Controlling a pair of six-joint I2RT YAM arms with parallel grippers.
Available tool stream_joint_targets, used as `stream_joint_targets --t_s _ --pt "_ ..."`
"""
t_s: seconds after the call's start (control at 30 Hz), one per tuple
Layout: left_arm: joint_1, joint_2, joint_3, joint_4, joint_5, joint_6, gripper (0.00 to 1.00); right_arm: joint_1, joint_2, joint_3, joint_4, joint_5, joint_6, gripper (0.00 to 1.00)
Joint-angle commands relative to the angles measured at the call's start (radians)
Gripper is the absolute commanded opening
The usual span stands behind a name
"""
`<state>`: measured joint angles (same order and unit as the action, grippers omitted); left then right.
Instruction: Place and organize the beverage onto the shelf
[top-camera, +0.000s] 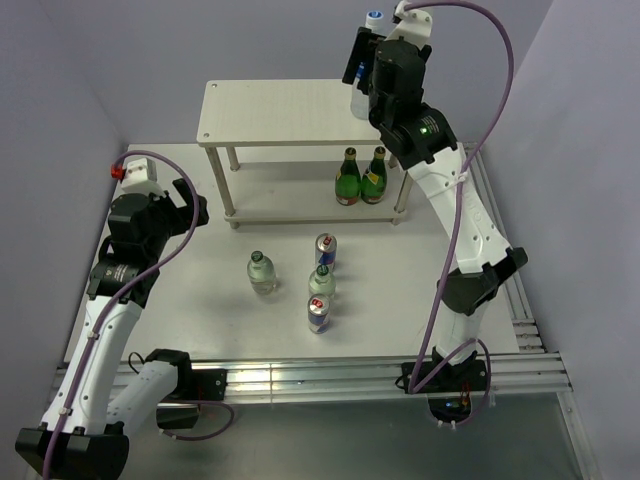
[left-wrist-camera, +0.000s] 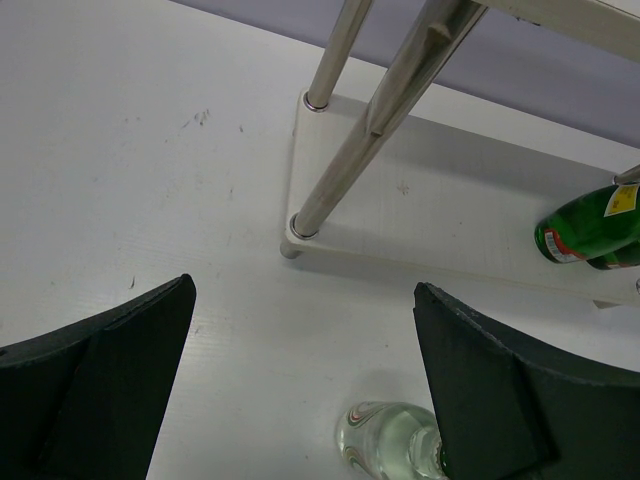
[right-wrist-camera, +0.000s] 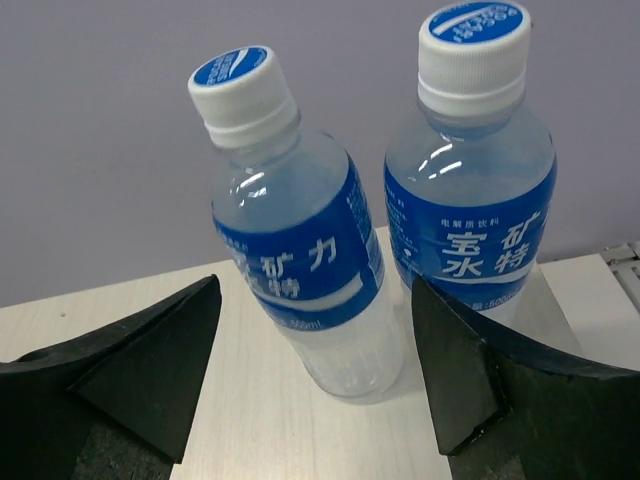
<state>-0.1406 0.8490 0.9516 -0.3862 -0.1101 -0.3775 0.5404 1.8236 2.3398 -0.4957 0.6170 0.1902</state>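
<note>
On the shelf's upper board (right-wrist-camera: 250, 400) stand two clear bottles with blue labels. The left bottle (right-wrist-camera: 300, 270) stands between the fingers of my right gripper (right-wrist-camera: 315, 295), which is open and clear of it on both sides. The right bottle (right-wrist-camera: 478, 220) stands just behind the right finger. From above, that gripper (top-camera: 362, 70) is at the right end of the shelf (top-camera: 270, 110); a blue cap (top-camera: 374, 18) shows over it. My left gripper (left-wrist-camera: 304, 290) hangs open and holds nothing, above the table near a short clear bottle (left-wrist-camera: 395, 440) and the shelf's left legs (left-wrist-camera: 330, 190).
Two dark green bottles (top-camera: 360, 177) stand on the lower board (left-wrist-camera: 450, 210). On the table in front of the shelf stand two clear green-capped bottles (top-camera: 261, 272) (top-camera: 321, 283) and two slim cans (top-camera: 325, 251) (top-camera: 318, 314). A metal rail (top-camera: 330, 375) runs along the near edge.
</note>
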Motion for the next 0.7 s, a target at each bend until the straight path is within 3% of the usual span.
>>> stream_joint_targets --t_s 0.0,0.3,0.5,0.67 --pt "0.007 -0.004 0.006 0.010 -0.003 0.020 0.98 -0.003 -0.040 -0.031 0.046 0.018 0.015 0.84" --pt "0.010 -0.001 0.007 0.010 0.000 0.020 0.98 0.013 -0.162 -0.221 0.089 0.035 0.048 0.84" --pt "0.013 0.002 0.007 0.009 -0.002 0.020 0.98 0.067 -0.335 -0.465 0.138 0.062 0.101 0.85" --pt "0.016 0.001 0.007 0.012 -0.002 0.020 0.98 0.197 -0.590 -0.813 0.195 0.127 0.141 0.85"
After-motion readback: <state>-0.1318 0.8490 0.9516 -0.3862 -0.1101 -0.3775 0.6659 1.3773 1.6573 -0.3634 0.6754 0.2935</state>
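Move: The water bottle just set on the top shelf stands between the right hand's open fingers, its middle about 1 cm ahead and 3 cm lower; its twin is some 7 cm to its right. Of the drinks left on the table, about 38 cm below, the rear can lies 18 cm back and 8 cm left of this hand, the clear bottle 27 back and 10 left. From the left hand the rear can is some 2 cm back, 25 right, 17 below. Leaving the water bottle standing between its still-open fingers, the right hand first sinks about 5 cm beside the bottle, then draws back ever faster, some 9 cm in all, out past the shelf's front edge towards the drinks on the table. The fingers keep their gap and the wrist tips down only about 5 degrees. ##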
